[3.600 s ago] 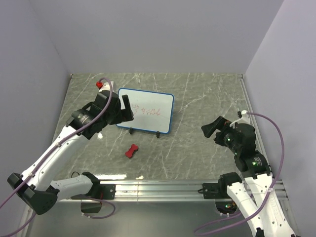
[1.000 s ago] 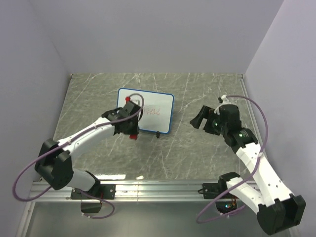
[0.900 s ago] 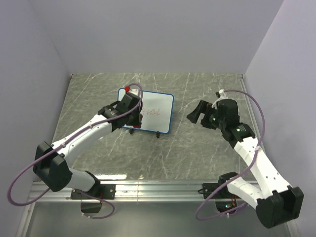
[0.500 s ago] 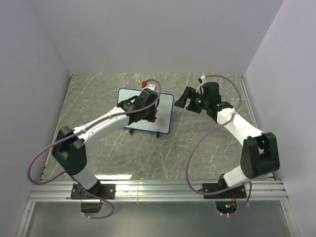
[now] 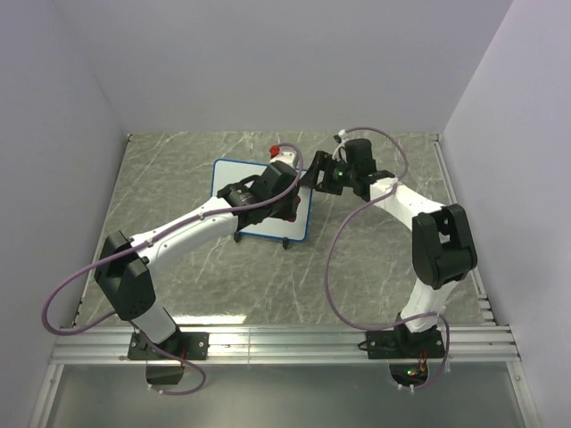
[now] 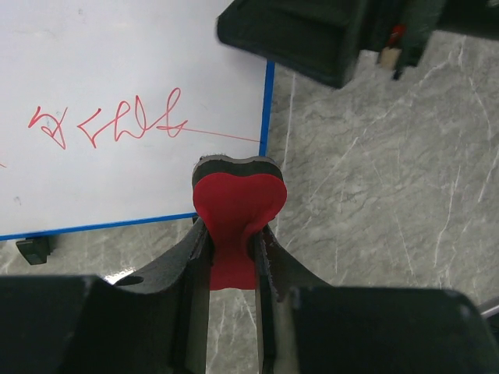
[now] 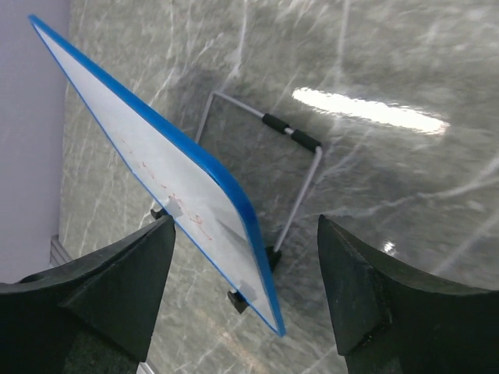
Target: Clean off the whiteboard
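The whiteboard (image 5: 234,176) stands tilted on its wire stand (image 7: 300,179) at the middle back of the table. Red scribbles (image 6: 109,128) run across its face (image 6: 132,78), with a thin red line reaching the right frame. My left gripper (image 6: 231,234) is shut on the red eraser (image 6: 238,202), which hovers at the board's lower right corner. In the top view the left gripper (image 5: 284,198) covers the board's right part. My right gripper (image 7: 245,226) is open, its fingers straddling the blue right edge of the whiteboard (image 7: 156,187) without touching it. It shows beside that edge (image 5: 315,178).
The grey marble table (image 5: 375,259) is walled at the back and on both sides. An aluminium rail (image 5: 285,343) runs along the near edge. The two grippers are close together at the board's right edge; the right gripper's body (image 6: 312,39) fills the top of the left wrist view.
My left gripper has carried the eraser rightward across the board to its right edge. My right arm has swung left from the open table to the board's right edge.
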Controlling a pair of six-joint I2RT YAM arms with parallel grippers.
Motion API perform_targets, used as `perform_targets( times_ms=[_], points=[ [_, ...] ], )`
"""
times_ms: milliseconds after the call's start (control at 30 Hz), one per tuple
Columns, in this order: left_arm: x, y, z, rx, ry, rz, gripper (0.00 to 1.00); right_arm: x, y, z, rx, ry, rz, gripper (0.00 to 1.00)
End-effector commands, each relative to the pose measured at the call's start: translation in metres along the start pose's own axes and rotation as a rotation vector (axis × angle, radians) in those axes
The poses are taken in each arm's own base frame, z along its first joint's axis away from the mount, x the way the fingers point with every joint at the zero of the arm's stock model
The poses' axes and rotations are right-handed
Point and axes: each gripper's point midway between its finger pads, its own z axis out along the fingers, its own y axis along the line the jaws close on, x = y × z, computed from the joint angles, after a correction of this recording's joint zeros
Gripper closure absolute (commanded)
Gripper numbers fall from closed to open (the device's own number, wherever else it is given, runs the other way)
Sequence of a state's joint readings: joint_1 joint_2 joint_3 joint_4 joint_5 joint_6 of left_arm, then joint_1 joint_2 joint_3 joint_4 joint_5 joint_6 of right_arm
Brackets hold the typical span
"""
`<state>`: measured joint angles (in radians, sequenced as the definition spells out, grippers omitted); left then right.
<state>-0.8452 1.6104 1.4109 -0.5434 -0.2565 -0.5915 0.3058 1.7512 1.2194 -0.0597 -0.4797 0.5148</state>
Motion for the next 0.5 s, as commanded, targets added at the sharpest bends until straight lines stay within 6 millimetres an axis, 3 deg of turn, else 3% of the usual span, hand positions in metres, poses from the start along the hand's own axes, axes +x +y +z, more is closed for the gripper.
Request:
perform_targets(
  times_ms=[0, 167, 267, 467],
  points=[
    [-0.013, -0.008, -0.010, 0.032, -0.037, -0.011, 1.00, -0.013, 0.030, 0.012, -0.074, -0.022, -0.055, 0.20],
    [-0.016, -0.009, -0.006, 0.029, -0.039, 0.030, 1.00, -0.013, 0.035, 0.025, -0.085, -0.007, -0.063, 0.26],
    [-0.013, -0.006, 0.000, 0.015, -0.035, 0.050, 1.00, -0.013, 0.033, 0.029, -0.074, 0.006, -0.069, 0.38],
    [0.002, 0.011, 0.022, -0.068, -0.024, 0.072, 1.00, -0.001, 0.024, 0.028, -0.059, 0.052, -0.088, 0.72]
  ],
)
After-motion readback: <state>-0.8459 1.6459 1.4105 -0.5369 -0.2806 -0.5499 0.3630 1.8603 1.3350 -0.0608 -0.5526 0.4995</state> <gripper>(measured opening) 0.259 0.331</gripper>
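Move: The right hand, open, is aimed at the whiteboard's upper right corner, about 4 cm to its left and level with it in reach and height; the red scribble lies some 12 cm left, 6 cm back and 6 cm lower, and the eraser about 5 cm left and 8 cm back. From the left hand, which already holds the eraser, the scribble is roughly 7 cm left, 3 cm ahead and 8 cm below, and that corner 5 cm right, 9 cm ahead and 4 cm below. The right hand slides about 4 cm to its left onto the whiteboard's upper right corner, dipping about a centimetre and coming back up, while it turns slightly counter-clockwise and its wide-open fingers close until they pinch the blue-rimmed edge between them. The left hand keeps its hold on the eraser, waits near the board's right edge, and only late begins to sink, by some 1.5 cm, towards the board. ##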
